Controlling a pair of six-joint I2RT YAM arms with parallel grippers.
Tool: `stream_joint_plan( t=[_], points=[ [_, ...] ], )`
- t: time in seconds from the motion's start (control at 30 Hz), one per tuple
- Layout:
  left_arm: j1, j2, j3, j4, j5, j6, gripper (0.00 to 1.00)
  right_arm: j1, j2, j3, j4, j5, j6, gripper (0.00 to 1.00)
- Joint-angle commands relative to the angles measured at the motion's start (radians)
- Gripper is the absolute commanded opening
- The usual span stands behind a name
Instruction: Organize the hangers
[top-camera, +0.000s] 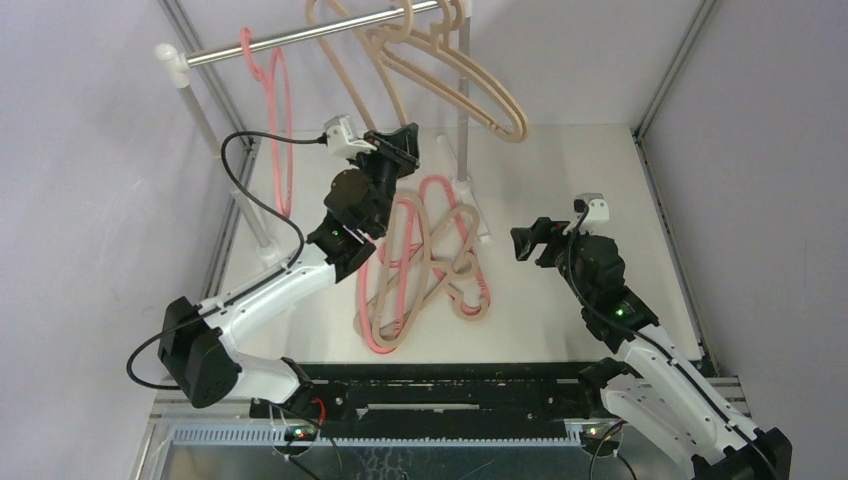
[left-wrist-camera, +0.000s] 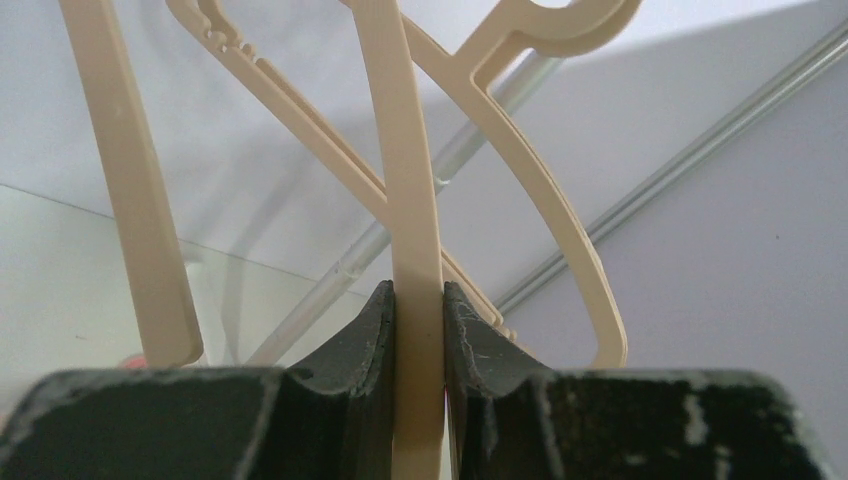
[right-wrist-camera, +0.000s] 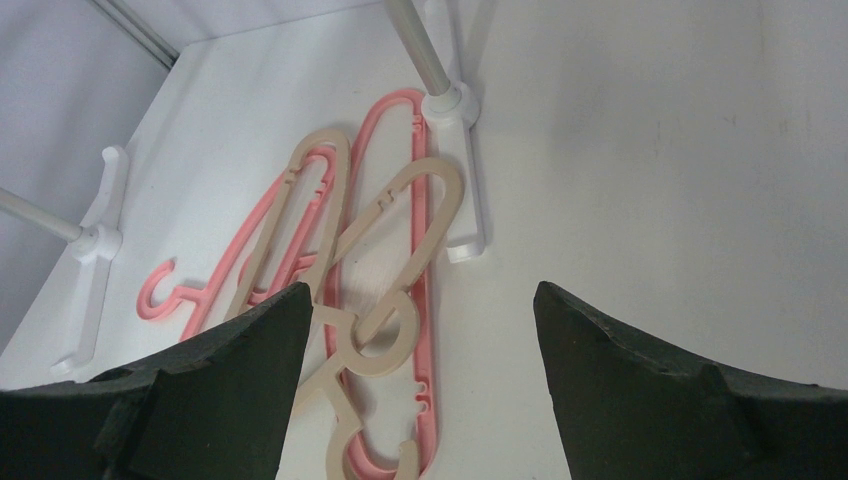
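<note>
A silver rail (top-camera: 300, 38) crosses the back. From it hang one pink hanger (top-camera: 289, 120) on the left and a few beige hangers (top-camera: 480, 95) on the right. My left gripper (top-camera: 403, 138) is raised under the rail. In the left wrist view it (left-wrist-camera: 418, 300) is shut on the flat bar of a beige hanger (left-wrist-camera: 410, 150), with other beige hangers (left-wrist-camera: 520, 160) behind. A tangled pile of pink and beige hangers (top-camera: 425, 262) lies on the table. My right gripper (top-camera: 525, 243) hovers open to its right. The right wrist view shows nothing between its jaws (right-wrist-camera: 422, 290), and the pile (right-wrist-camera: 330, 220) below.
White posts (top-camera: 462, 100) with white feet (right-wrist-camera: 465, 190) hold the rail; one foot lies against the pile. The left post (top-camera: 215, 150) leans near the side wall. Metal frame bars and grey walls close in the table. A black cable (top-camera: 240, 170) loops off the left wrist.
</note>
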Motion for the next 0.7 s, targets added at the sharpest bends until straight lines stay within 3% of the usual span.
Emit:
stream_joint_plan(
  t=[0.0,0.67],
  points=[
    [0.023,0.020,0.079,0.049,0.040,-0.052,0.00,-0.016,-0.004,0.035,0.010,-0.016,-0.012,0.89],
    [0.035,0.218,0.254,-0.099,0.176,-0.132,0.00,-0.074,-0.008,0.015,0.019,-0.058,-0.005,0.89]
  ],
)
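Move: The left gripper holds a beige hanger. Its goal, the hung beige hangers' hooks on the rail, is about 23 cm ahead, 7 cm to the right and 15 cm above it. The rack's right post tops out 3 cm right of those hooks; the loose hanger pile lies about 2 cm ahead of the left gripper and 40 cm below. From the idle right gripper the hooks are roughly 32 cm ahead, 17 cm left and 34 cm up. Bring the left gripper to the right about 5 cm and forward nearly 4, starting forward and then veering right, so the held beige hanger's hook travels beside the rail towards the hung beige hangers. Dip a centimetre or two at the end, yaw some 5 degrees clockwise, and keep the fingers shut on the hanger. ##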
